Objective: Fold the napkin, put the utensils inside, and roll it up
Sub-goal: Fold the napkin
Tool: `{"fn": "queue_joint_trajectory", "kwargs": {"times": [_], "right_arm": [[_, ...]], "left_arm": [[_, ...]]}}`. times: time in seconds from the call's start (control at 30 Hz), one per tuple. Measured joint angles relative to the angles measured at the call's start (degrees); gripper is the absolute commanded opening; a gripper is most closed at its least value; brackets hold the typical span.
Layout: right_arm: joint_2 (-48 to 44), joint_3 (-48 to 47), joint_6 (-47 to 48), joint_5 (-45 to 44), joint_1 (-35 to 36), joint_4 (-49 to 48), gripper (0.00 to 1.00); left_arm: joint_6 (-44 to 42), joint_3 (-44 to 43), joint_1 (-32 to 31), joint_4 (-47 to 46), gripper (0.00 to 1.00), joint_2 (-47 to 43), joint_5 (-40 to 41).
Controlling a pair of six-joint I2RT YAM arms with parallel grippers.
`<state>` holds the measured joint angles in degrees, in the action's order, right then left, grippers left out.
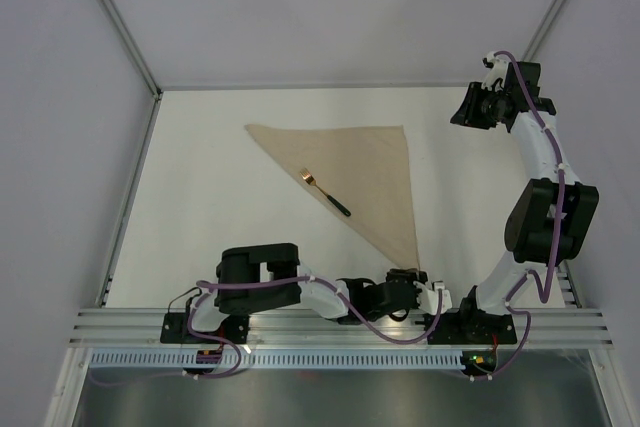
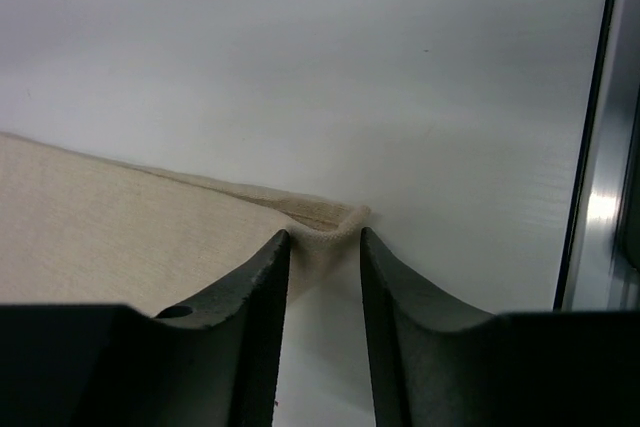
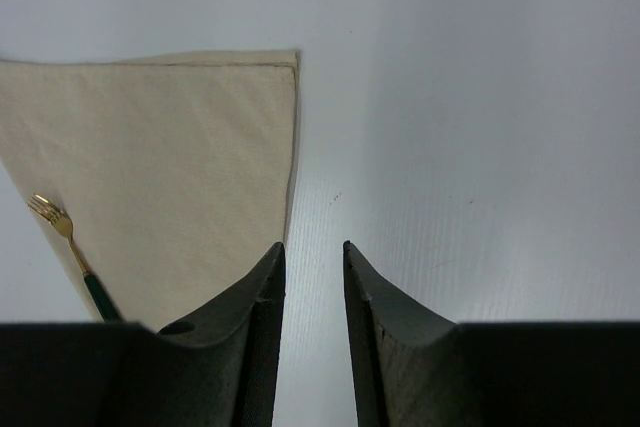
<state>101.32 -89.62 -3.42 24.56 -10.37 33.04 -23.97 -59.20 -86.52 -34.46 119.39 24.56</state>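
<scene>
The beige napkin lies on the white table, folded into a triangle. A small fork, the utensils, rests on the napkin close to its long diagonal edge, gold tines toward the back and dark handle toward the front. My left gripper is low at the napkin's near corner. In the left wrist view that corner of the napkin puckers up between the tips of the left gripper, whose jaws stand apart. My right gripper hovers open at the back right. The right wrist view shows the right gripper empty beside the napkin and the fork.
Grey enclosure walls ring the table at the back and sides. A metal frame rail runs just on the near side of the left gripper. The slotted aluminium base rail with both arm bases lines the near edge.
</scene>
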Motion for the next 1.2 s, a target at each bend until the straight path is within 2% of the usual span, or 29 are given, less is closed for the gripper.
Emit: {"fn": "queue_joint_trajectory", "kwargs": {"times": [0.07, 0.27, 0.3, 0.5, 0.57, 0.67, 0.97, 1.2], "right_arm": [[0.0, 0.0, 0.0, 0.0, 0.0, 0.0, 0.35], [0.0, 0.2, 0.0, 0.0, 0.0, 0.0, 0.34], [0.0, 0.2, 0.0, 0.0, 0.0, 0.0, 0.34], [0.0, 0.2, 0.0, 0.0, 0.0, 0.0, 0.34], [0.0, 0.2, 0.0, 0.0, 0.0, 0.0, 0.34], [0.0, 0.2, 0.0, 0.0, 0.0, 0.0, 0.34], [0.0, 0.2, 0.0, 0.0, 0.0, 0.0, 0.34], [0.0, 0.2, 0.0, 0.0, 0.0, 0.0, 0.34]], "left_arm": [[0.2, 0.0, 0.4, 0.1, 0.32, 0.0, -0.4], [0.5, -0.4, 0.8, 1.4, 0.29, 0.0, -1.2], [0.6, -0.5, 0.8, 1.5, 0.21, 0.0, -1.2], [1.3, -1.1, 1.1, 2.3, 0.17, 0.0, -2.1], [1.7, -1.2, 1.2, 2.3, 0.07, 0.0, -2.3], [2.2, -1.2, 1.4, 2.6, 0.02, 0.0, -2.6], [6.8, -1.2, 3.7, 2.7, 0.02, -0.5, -4.4], [15.6, -0.7, 10.1, 3.1, 0.02, -6.0, -8.9]]}}
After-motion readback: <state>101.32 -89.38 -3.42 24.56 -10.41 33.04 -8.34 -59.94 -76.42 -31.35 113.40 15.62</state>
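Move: The near corner of the folded napkin is already between the left hand's open fingers, about 1 cm ahead and 1 cm below, directly in line. From that hand the fork on the napkin is some 23 cm ahead and 24 cm left; the napkin's far right corner is straight ahead, roughly 46 cm. From the idle right hand, the near corner is about 34 cm back, 12 cm left and 17 cm below. Barely shifting at first, the left hand shuts its half-open fingers the rest of the way and pinches the napkin's near corner. It then carries the corner forward about 5 cm and up nearly 4 cm, speeding up towards the fork side of the napkin, while the hand rolls some 20 degrees about its fingers, upper side leaning forward. ##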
